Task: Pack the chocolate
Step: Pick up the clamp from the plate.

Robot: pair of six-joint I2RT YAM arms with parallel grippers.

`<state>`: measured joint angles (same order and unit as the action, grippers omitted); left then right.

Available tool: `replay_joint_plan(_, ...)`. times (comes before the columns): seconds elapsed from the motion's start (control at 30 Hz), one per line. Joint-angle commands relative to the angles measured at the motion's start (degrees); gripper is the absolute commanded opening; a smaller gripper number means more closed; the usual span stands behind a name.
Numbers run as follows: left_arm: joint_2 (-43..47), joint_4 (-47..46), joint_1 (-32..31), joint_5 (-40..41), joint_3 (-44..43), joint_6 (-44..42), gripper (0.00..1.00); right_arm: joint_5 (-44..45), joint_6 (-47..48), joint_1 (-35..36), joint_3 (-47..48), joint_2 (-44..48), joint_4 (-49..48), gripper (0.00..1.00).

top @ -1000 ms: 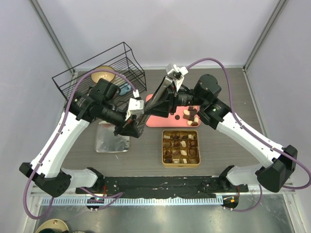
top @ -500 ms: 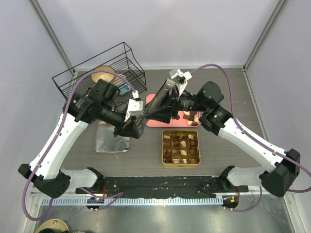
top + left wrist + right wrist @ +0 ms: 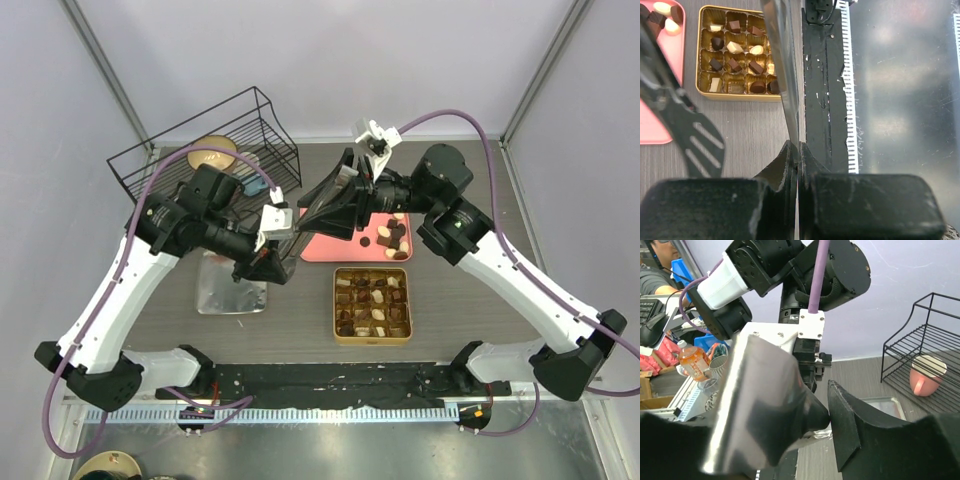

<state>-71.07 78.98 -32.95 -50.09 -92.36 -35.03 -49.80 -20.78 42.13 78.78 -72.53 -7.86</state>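
Chocolate pieces fill most cells of the gold tin (image 3: 340, 335) (image 3: 735, 95); more chocolate (image 3: 393, 238) (image 3: 660, 17) lies on the pink tray (image 3: 330, 250) (image 3: 655, 115). My left gripper (image 3: 278, 228) (image 3: 797, 146) is shut on a thin silver sheet (image 3: 782, 75) (image 3: 760, 400), seen edge-on, above the table left of the tin. My right gripper (image 3: 325, 210) (image 3: 827, 412) faces it over the pink tray with its jaws spread. The sheet lies between them, hides the left finger and is clear of the right fingertip (image 3: 840, 405).
A black wire rack (image 3: 200, 150) (image 3: 925, 340) at the back left holds a pink cup (image 3: 212, 152) (image 3: 925, 377). A flat silver tray (image 3: 232, 285) (image 3: 885, 402) lies on the table under my left arm. The black base rail (image 3: 330, 380) runs along the near edge.
My right arm has lifted, and its jaws have spread wider. My left gripper has stayed shut on the sheet and barely shifted.
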Motion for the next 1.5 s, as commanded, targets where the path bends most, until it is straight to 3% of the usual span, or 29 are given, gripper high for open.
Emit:
replay_joint_plan(0.0,1.63,16.21,-0.19,0.60,0.25,-0.48,0.02,-3.72,1.44,-0.12,3.92,-1.38,4.69,0.54)
replay_joint_plan(0.23,2.25,16.12,-0.54,1.30,0.68,-0.31,0.02,-5.92,5.47,-0.12,7.96,-3.31,13.99,0.44)
replay_joint_plan(0.63,2.25,16.21,-1.15,4.29,0.16,0.48,0.04,-5.22,8.73,-0.03,9.99,-2.35,18.76,0.01)
replay_joint_plan(0.73,2.16,16.20,-1.15,6.22,-0.28,1.62,0.14,-4.17,9.08,-0.12,9.37,-1.56,18.84,0.01)
replay_joint_plan(0.8,1.90,16.12,-1.15,10.08,-1.07,2.42,0.31,-2.68,10.65,-0.12,9.02,-0.25,20.24,0.01)
replay_joint_plan(0.83,2.07,16.03,-1.15,11.57,-1.59,3.20,0.44,-0.32,11.62,-0.12,9.02,0.28,21.21,0.01)
replay_joint_plan(0.87,2.33,15.68,-1.15,14.98,-2.21,3.47,0.66,1.18,12.77,-0.12,9.11,0.72,22.52,0.01)
replay_joint_plan(0.93,4.34,11.91,-1.15,19.30,-2.22,6.79,0.83,5.91,16.02,-0.12,9.28,2.30,26.30,0.01)
replay_joint_plan(0.97,5.40,10.33,-1.07,24.28,-1.52,7.68,0.99,7.16,16.81,-0.12,9.11,2.92,27.18,0.01)
replay_joint_plan(1.1,6.91,3.91,-0.98,39.83,1.29,14.01,0.99,14.63,19.72,-0.12,6.65,5.56,30.18,0.01)
replay_joint_plan(1.2,5.51,2.67,-0.54,46.02,5.32,15.77,1.00,20.96,20.51,-0.12,3.05,7.14,29.57,0.01)
replay_joint_plan(1.37,7.43,-5.66,1.04,49.65,9.21,17.27,1.00,39.46,19.46,-0.21,-4.32,7.41,25.62,0.00)
replay_joint_plan(1.47,6.73,-8.74,5.43,49.12,8.33,18.58,1.00,46.09,22.25,-0.38,-8.19,6.36,22.90,0.01)
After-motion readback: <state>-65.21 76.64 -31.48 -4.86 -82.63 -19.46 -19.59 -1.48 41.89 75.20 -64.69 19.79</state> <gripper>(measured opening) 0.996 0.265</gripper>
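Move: The clamp hangs slanting between my hands. Its middle is about 4 cm ahead of my left hand, 6 cm right and 10 cm up; from my right hand it is 2 cm left, 1 cm back and 4 cm down. Some 43 cm below my right hand, the pink plate is 17 cm ahead and 7 cm right, the chocolate box 1 cm back and 11 cm right. The metal tray lies 10 cm ahead and 13 cm left of my left hand, 31 cm down. I close my right fingers, already around the clamp's upper part, until they grip it, while my left hand keeps its jaw end pinched. Then my left fingers open wide and let go, withdrawing some 10 cm left, also forward and down, turning counter-clockwise towards the tray. My right hand carries the clamp about 10 cm down, right and forward towards the plate, swinging clockwise. ##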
